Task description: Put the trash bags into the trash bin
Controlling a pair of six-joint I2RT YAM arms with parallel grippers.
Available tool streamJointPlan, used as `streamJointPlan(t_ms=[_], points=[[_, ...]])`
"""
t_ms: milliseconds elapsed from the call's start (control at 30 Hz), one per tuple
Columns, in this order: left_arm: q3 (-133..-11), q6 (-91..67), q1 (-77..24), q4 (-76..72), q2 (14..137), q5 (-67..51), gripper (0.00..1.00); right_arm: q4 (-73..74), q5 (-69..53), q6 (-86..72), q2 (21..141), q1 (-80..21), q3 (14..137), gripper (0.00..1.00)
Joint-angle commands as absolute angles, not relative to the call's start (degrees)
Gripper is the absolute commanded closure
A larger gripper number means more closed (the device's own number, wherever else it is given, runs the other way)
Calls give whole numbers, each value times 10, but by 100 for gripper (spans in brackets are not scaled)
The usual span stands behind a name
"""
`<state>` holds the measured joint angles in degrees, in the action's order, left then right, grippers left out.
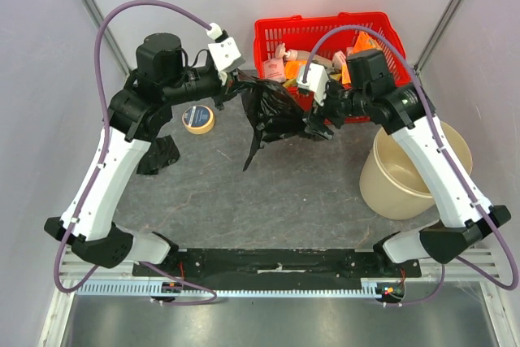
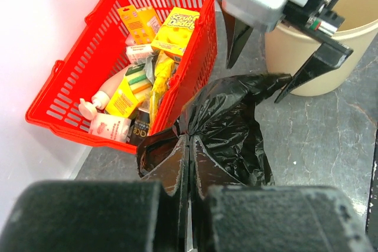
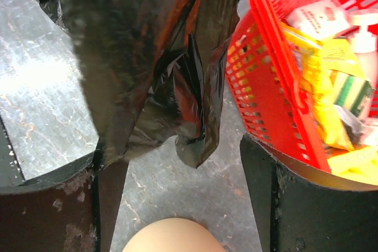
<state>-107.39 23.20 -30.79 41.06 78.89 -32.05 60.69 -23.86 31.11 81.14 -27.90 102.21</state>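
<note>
A crumpled black trash bag point(image 1: 272, 111) hangs above the table in front of the red basket, and my left gripper point(image 1: 236, 83) is shut on its top-left edge. The left wrist view has the jaws point(image 2: 189, 146) pinched on the bag point(image 2: 230, 122). My right gripper point(image 1: 321, 123) stands open at the bag's right side. A corner of the bag point(image 3: 153, 57) hangs between its fingers point(image 3: 313, 205) and drapes against the left one. A second black trash bag point(image 1: 158, 156) lies on the table by the left arm. The beige trash bin point(image 1: 386, 184) stands at the right, under the right arm.
The red plastic basket point(image 1: 325, 34), full of packets and bottles, stands at the back, right behind the bag and beside the right gripper's right finger. A roll of tape point(image 1: 197, 119) lies left of the bag. Grey walls close in both sides.
</note>
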Motion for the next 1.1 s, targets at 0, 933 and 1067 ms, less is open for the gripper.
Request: streamJointPlan(t_ms=[0, 933, 1067], points=[[-1085, 217, -309, 409, 778, -341, 98, 565, -303, 292, 822, -280, 993, 18], [-1013, 318, -309, 410, 726, -186, 98, 570, -156, 291, 729, -275, 923, 100], [-1012, 329, -309, 410, 721, -165, 98, 591, -132, 299, 729, -274, 934, 100]])
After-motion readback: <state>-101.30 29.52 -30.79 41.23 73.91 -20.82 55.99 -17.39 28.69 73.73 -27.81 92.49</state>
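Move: Just below and left of the open right fingers hangs the trash bag's loose end, about 2 cm left and 3 cm down. The red basket stands roughly 20 cm ahead of the right hand, 5 cm to its right and 20 cm lower. The trash bin is some 25 cm right, 6 cm back and 18 cm lower. The loose end lies about 18 cm right of the left hand and 15 cm below, level with it fore and aft. Dipping some 3.5 cm down and a little left, the right hand shuts its wide-open fingers on the bag's loose end, then draws about 5 cm to the right while rising 2 cm. The left, still pinching the bag, holds nearly still, then pulls away some 4 cm left and slightly forward and down, turning about 10 degrees counter-clockwise. ##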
